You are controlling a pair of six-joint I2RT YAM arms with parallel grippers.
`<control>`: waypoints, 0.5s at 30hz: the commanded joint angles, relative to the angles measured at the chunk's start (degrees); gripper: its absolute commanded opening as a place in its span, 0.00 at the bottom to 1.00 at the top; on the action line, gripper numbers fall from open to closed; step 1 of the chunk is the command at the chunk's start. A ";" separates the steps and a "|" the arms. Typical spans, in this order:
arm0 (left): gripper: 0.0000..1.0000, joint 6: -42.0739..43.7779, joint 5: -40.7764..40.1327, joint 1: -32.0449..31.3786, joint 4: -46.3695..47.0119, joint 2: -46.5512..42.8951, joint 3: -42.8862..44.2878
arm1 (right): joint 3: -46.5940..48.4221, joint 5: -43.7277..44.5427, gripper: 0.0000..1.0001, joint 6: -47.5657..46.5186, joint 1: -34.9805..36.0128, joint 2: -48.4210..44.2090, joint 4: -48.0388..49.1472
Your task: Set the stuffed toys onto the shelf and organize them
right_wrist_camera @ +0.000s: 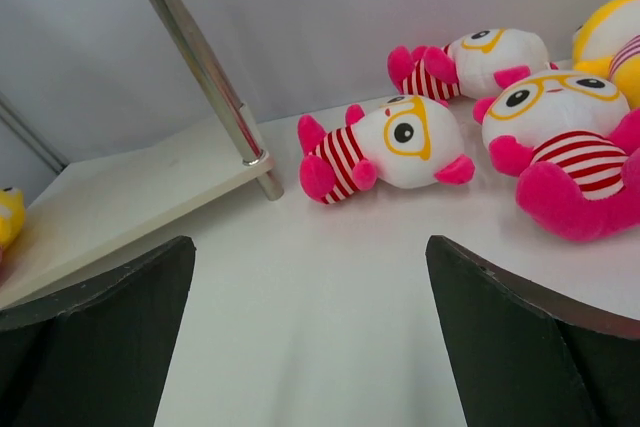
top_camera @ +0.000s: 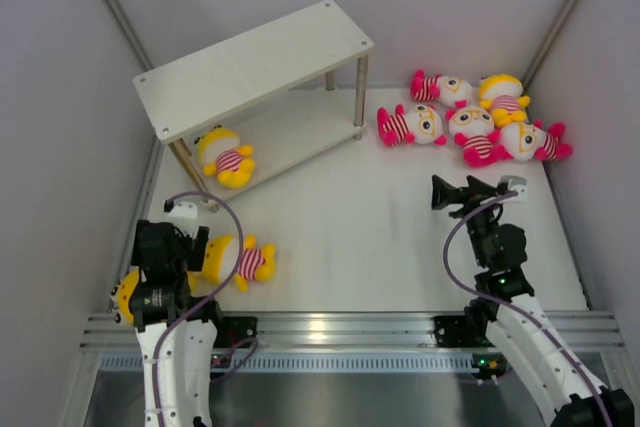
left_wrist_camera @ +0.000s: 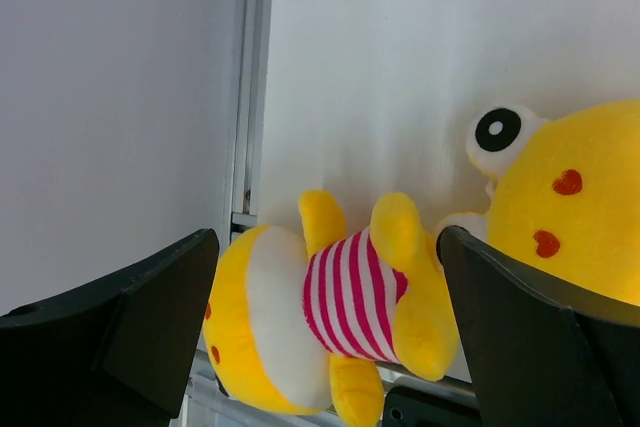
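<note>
The shelf stands at the back left, with one yellow stuffed toy on its lower board. A second yellow toy lies on the table near my left arm. A third yellow toy lies at the near left edge. My left gripper is open, its jaws either side of that toy. Several toys lie at the back right, four pink-limbed, the nearest, and one yellow. My right gripper is open and empty, short of the pink toy.
A metal rail runs along the table's near edge. Pale walls close in the left, back and right sides. A shelf leg stands left of the pink toys in the right wrist view.
</note>
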 commanded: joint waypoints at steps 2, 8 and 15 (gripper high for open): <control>0.99 -2.47 -3.15 0.37 3.53 -0.11 0.80 | 5.27 3.92 0.99 1.87 0.94 2.02 -3.93; 0.99 0.59 -4.74 0.46 2.57 0.59 3.17 | 12.91 6.12 0.99 3.63 0.86 11.05 -12.18; 0.99 -1.33 2.02 2.74 -2.53 3.67 10.20 | 37.59 12.72 0.99 8.98 -2.13 37.07 -40.13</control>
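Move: From the right hand the middle pink toy lies about 22 cm ahead, 8 cm right and 16 cm below; the left pink toy about 25 cm ahead and 6 cm left, the yellow corner toy some 34 cm ahead and 17 cm right. From the left hand the left yellow toy lies roughly 5 cm back, 8 cm left and 11 cm below, the right yellow toy about 2 cm ahead and 11 cm right. Forward and gathering speed, the open, empty right hand reaches some 7 cm over the table towards the middle pink toy, easing slightly right and down while its fingers tip about 25 degrees downward and swing some 10 degrees clockwise. The left hand, also open and empty, first edges about 1 cm left, then rises roughly 3 cm above the yellow toys. ##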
